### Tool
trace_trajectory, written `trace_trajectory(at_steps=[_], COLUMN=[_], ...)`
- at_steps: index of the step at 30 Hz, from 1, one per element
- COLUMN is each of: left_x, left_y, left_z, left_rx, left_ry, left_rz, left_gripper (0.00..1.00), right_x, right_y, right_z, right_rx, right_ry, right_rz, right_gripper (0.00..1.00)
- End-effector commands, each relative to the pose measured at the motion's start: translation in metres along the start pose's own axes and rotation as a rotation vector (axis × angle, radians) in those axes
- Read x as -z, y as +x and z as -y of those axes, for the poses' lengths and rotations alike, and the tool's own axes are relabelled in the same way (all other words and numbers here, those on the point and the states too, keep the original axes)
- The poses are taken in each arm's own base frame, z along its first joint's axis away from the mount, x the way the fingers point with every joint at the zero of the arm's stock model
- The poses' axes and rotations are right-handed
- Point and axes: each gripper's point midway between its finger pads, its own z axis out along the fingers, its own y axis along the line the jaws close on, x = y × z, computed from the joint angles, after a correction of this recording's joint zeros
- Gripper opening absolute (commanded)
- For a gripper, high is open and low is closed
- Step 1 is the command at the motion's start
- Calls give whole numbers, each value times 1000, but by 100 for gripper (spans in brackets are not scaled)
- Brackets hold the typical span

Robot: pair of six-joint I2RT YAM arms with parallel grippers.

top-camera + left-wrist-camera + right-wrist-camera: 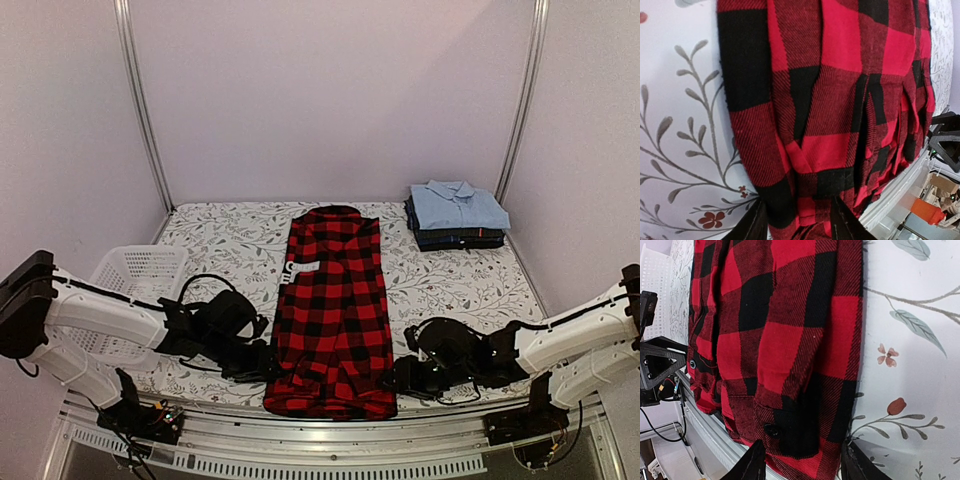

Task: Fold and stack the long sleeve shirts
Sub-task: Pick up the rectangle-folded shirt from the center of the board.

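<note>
The red-and-black check shirt (332,310) lies in a long narrow strip down the middle of the table, collar at the far end. My left gripper (262,362) is at its near left edge and my right gripper (400,378) at its near right edge. In the left wrist view the gripper (797,225) stands open, its fingers (752,227) astride the hem cloth (820,150). In the right wrist view the gripper (802,465) is open too, its fingers (860,467) spanning the buttoned corner (790,430). A stack of folded shirts, light blue (456,205) over dark navy (460,238), sits at the back right.
A white mesh basket (135,290) stands at the left, behind my left arm. The table wears a leaf-print cloth (450,285). The shirt's hem hangs slightly over the near metal edge (330,425). Walls close in the back and both sides.
</note>
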Motion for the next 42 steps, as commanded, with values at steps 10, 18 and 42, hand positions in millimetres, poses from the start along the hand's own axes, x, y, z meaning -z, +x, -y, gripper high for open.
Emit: trace_trajectory(at_steps=[10,18,42], left_x=[-12,-11,31], left_y=[18,18,-18], left_z=[-18,-6,42], left_rx=[19,44,30], left_ry=[-80,-11,110], left_rz=[-88,-84,22], left_gripper=[30,17,0], right_x=[-11,-8,27], right_y=[1,-4,-48], right_z=[3,-10,-66], right_rx=[22,21,45], right_ry=[50,15,-74], right_rz=[-26,-9,111], right_gripper=[44,31,0])
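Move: Each hand stands right at a long side edge of the folded shirt, fingers open around it. The left edge is directly at the left fingers, about 1 cm below them; the right edge lies 1 cm right of and 1 cm below the right fingers. The near hem is some 7 cm back from the left hand and 5 cm back from the right. The basket sits about 22 cm ahead and 37 cm left of the left hand. Both hands shut their fingers and pinch the shirt's two side edges just ahead of the near hem, the left sinking slightly and the right easing a little left as they close. Then they lift together, the right by about 5 cm while drifting left and forward over the shirt, the left by about 4 cm, edging right. ##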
